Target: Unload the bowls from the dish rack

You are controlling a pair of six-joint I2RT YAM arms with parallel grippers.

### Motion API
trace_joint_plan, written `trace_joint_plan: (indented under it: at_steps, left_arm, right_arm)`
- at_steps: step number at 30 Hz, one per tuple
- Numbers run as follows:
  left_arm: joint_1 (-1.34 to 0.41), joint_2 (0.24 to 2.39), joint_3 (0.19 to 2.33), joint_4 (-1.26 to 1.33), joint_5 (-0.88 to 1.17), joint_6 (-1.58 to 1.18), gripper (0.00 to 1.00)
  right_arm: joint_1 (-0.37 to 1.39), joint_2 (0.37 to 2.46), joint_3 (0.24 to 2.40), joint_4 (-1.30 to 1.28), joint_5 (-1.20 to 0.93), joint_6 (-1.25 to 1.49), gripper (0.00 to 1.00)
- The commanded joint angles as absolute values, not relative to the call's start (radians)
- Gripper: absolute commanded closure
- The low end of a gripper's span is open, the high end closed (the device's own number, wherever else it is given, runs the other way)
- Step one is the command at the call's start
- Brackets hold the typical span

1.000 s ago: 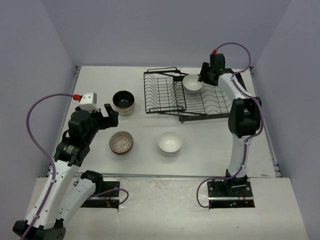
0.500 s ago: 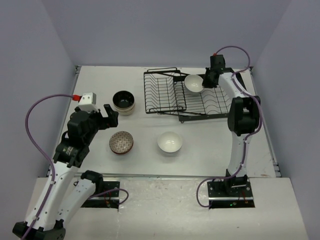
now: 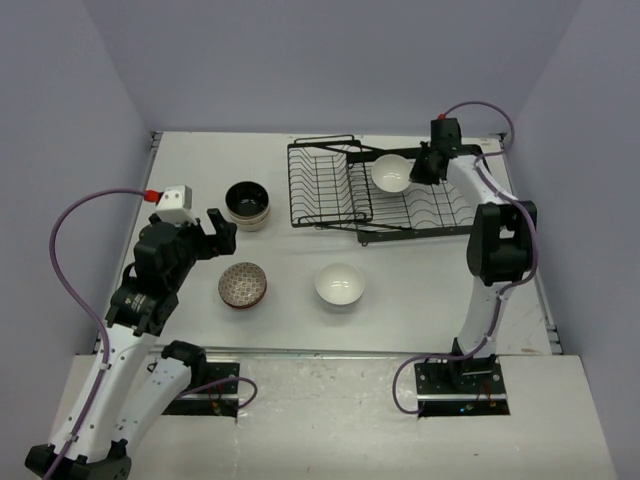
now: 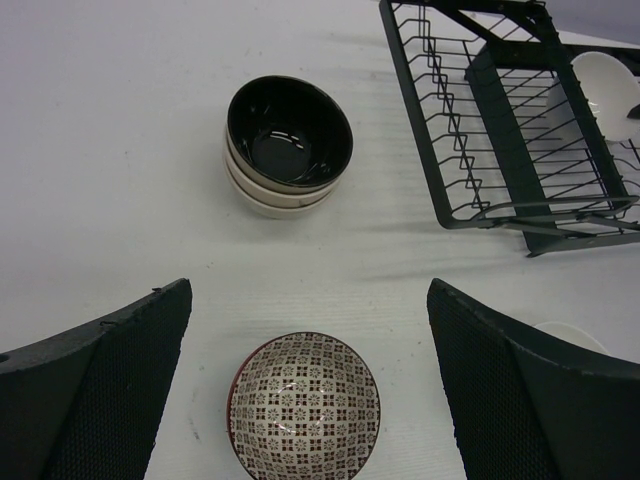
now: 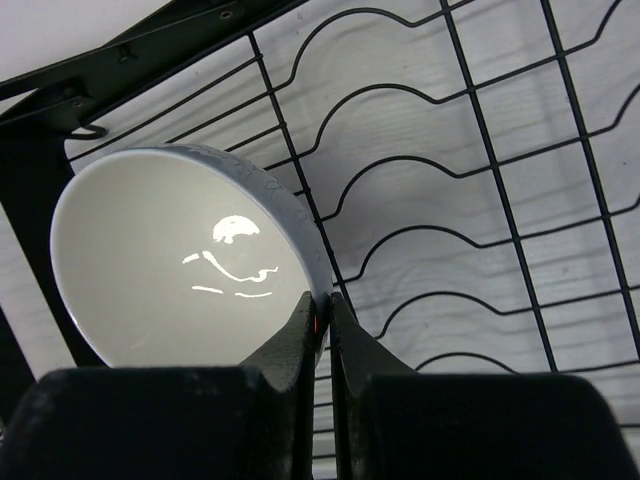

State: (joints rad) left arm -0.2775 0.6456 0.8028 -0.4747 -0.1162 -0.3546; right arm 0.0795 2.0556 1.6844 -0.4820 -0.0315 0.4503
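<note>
A white bowl (image 3: 391,173) (image 5: 180,260) hangs tilted over the black dish rack (image 3: 330,190) (image 5: 470,200), its rim pinched by my shut right gripper (image 3: 420,166) (image 5: 322,318). On the table stand a stack of beige bowls with dark insides (image 3: 247,204) (image 4: 288,145), a reddish-brown patterned bowl (image 3: 243,285) (image 4: 305,408) and a plain white bowl (image 3: 340,285). My left gripper (image 3: 215,225) (image 4: 308,400) is open, hovering above the patterned bowl without touching it. The dish rack (image 4: 500,120) also shows in the left wrist view, top right.
The rack sits at the back centre-right of the table. Purple walls (image 3: 80,120) close in the left, back and right sides. A purple cable (image 3: 80,215) loops off the left arm.
My right gripper has closed on the white bowl's rim and drawn it slightly right and towards the front of the rack. The left arm has not moved.
</note>
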Motion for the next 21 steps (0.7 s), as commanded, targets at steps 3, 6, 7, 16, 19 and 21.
trace_joint_plan:
  at_steps: [3, 6, 7, 16, 19, 21]
  left_arm:
    - [-0.282, 0.64, 0.79, -0.425, -0.112, -0.334, 0.0]
    - [-0.282, 0.64, 0.79, -0.426, -0.11, -0.334, 0.0]
    - [-0.282, 0.64, 0.79, -0.425, -0.109, -0.334, 0.0]
    - [-0.282, 0.643, 0.796, -0.436, -0.141, -0.344, 0.0]
    - [-0.282, 0.637, 0.795, -0.439, -0.146, -0.347, 0.0]
    - [-0.282, 0.634, 0.795, -0.44, -0.144, -0.348, 0.0]
  right_arm:
    - [0.081, 1.858, 1.672, -0.437, -0.003, 0.445, 1.0]
    - [0.081, 1.812, 1.654, -0.456, -0.003, 0.426, 1.0]
    - [0.081, 1.799, 1.652, -0.466, -0.003, 0.422, 1.0]
    - [0.153, 1.495, 1.481, -0.581, -0.003, 0.365, 1.0]
    - [0.231, 1.38, 1.376, -0.633, 0.034, 0.361, 1.0]
    - [0.274, 1.335, 1.342, -0.676, 0.043, 0.36, 1.0]
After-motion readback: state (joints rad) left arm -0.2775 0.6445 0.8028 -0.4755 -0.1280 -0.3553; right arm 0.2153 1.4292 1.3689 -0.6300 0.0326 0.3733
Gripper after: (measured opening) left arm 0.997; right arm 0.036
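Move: The right hand holds the rack's last white bowl by its rim. The white bowl on the table, where it seems bound, lies some 28 cm back and 21 cm to the left, about 7 cm lower. The patterned bowl stands about 26 cm farther left, level with that one; the wire basket is some 22 cm left of the hand and about level fore and aft. From the left hand, the white bowl on the table is about 29 cm right and 2 cm back, some 22 cm below. Still pinching the white bowl's rim between shut fingers, the right hand lifts it almost straight up out of the rack, then, still rising, sweeps back across the rack towards the white bowl on the table. It climbs about 13 cm and draws back nearly as far, edging left only late, with the fingers tipping up some 10 degrees. ##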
